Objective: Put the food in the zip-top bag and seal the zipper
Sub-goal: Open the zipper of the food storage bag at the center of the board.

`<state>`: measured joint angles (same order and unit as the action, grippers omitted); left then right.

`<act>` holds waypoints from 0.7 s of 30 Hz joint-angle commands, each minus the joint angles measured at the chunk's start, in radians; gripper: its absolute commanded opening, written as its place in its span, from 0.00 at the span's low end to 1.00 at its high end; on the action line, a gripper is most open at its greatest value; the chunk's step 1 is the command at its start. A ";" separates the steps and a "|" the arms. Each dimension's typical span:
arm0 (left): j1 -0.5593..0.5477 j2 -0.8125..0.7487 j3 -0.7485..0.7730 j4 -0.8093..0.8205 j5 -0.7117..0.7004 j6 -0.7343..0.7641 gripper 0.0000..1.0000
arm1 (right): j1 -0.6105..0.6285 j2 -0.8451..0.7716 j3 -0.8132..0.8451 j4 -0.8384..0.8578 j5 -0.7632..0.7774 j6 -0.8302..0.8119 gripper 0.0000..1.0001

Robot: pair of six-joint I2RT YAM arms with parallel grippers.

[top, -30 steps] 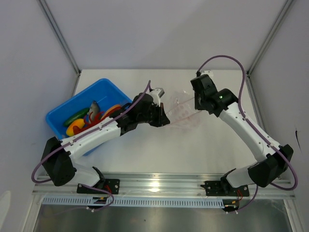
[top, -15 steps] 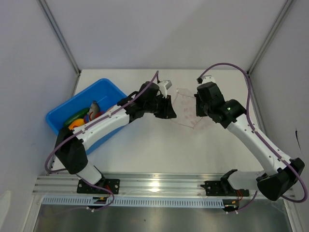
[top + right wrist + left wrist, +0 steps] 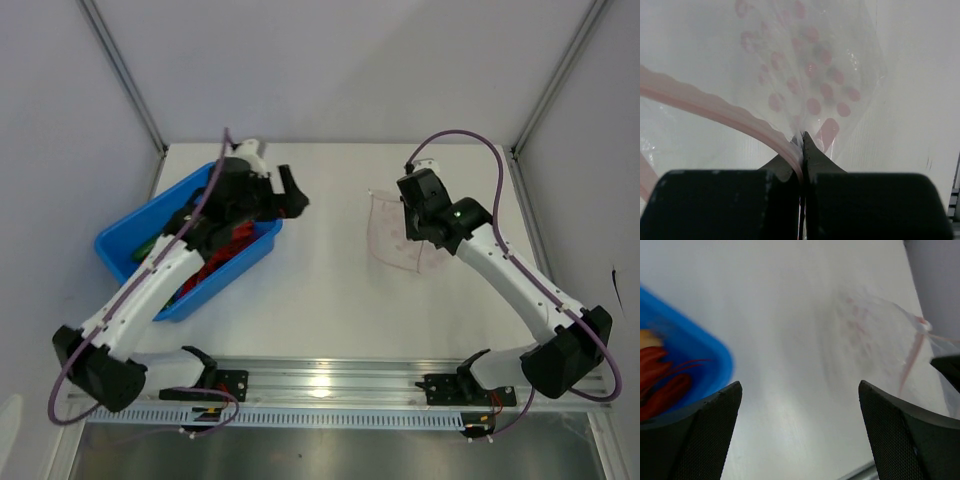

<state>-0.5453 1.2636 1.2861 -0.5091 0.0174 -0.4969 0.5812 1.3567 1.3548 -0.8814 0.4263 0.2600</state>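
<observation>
The zip-top bag (image 3: pixel 388 238) is clear with pink dots and hangs at the table's centre right. My right gripper (image 3: pixel 412 230) is shut on its mouth edge. In the right wrist view the jaws (image 3: pixel 801 141) pinch the pink zipper (image 3: pixel 715 104), with the dotted bag (image 3: pixel 815 75) beyond them. My left gripper (image 3: pixel 294 197) is open and empty above the right rim of the blue bin. Its fingers (image 3: pixel 705 430) frame bare table, and the bag (image 3: pixel 875 335) lies further off. The food is in the bin: a red lobster (image 3: pixel 213 262) (image 3: pixel 660 387) and a green piece (image 3: pixel 150 243), mostly under my left arm.
The blue bin (image 3: pixel 115 250) stands at the left of the white table (image 3: pixel 320 290), and its corner (image 3: pixel 690 352) appears in the left wrist view. Walls close in on the left, back and right. A metal rail (image 3: pixel 330 385) runs along the near edge.
My left gripper let go of the bag, opened wide and swung left to the bin. The right gripper stayed shut on the zipper edge, and the bag now hangs from it alone.
</observation>
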 commanded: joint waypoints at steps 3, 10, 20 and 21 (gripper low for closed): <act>0.235 -0.193 -0.109 -0.181 -0.174 -0.048 1.00 | -0.011 0.013 0.056 -0.025 0.031 -0.007 0.00; 0.533 -0.351 -0.332 -0.226 -0.096 0.004 1.00 | -0.012 0.015 0.053 -0.030 -0.030 -0.028 0.00; 0.831 -0.441 -0.423 -0.278 -0.183 0.047 1.00 | -0.011 0.009 -0.019 0.013 -0.148 -0.030 0.00; 0.831 -0.449 -0.427 -0.278 -0.200 0.050 0.99 | -0.007 0.009 -0.025 0.018 -0.161 -0.030 0.00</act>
<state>0.2783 0.8543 0.8600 -0.7837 -0.0975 -0.4706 0.5724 1.3716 1.3449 -0.8970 0.3256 0.2348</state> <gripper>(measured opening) 0.994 0.003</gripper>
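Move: Some 28 cm to the left hand's left, about level fore and aft and 24 cm below it, lies the middle of the blue bin; the red lobster in it is about 25 cm left, 1 cm back and 25 cm down. The bag stands about 25 cm to that hand's right, level with it and 16 cm lower. From the right hand, which pinches its rim, the bag's middle is roughly 10 cm below, 1 cm ahead and straight under sideways. Swinging left, away from the opened bag and towards the bin, the empty left hand travels almost 30 cm, level at first, then also sinking about 11 cm and drawing back. On the way it turns some 50 degrees counter-clockwise and tips its wide-open fingers farther down. The right hand keeps its pinch on the bag's rim, easing only a centimetre or so down and left. ##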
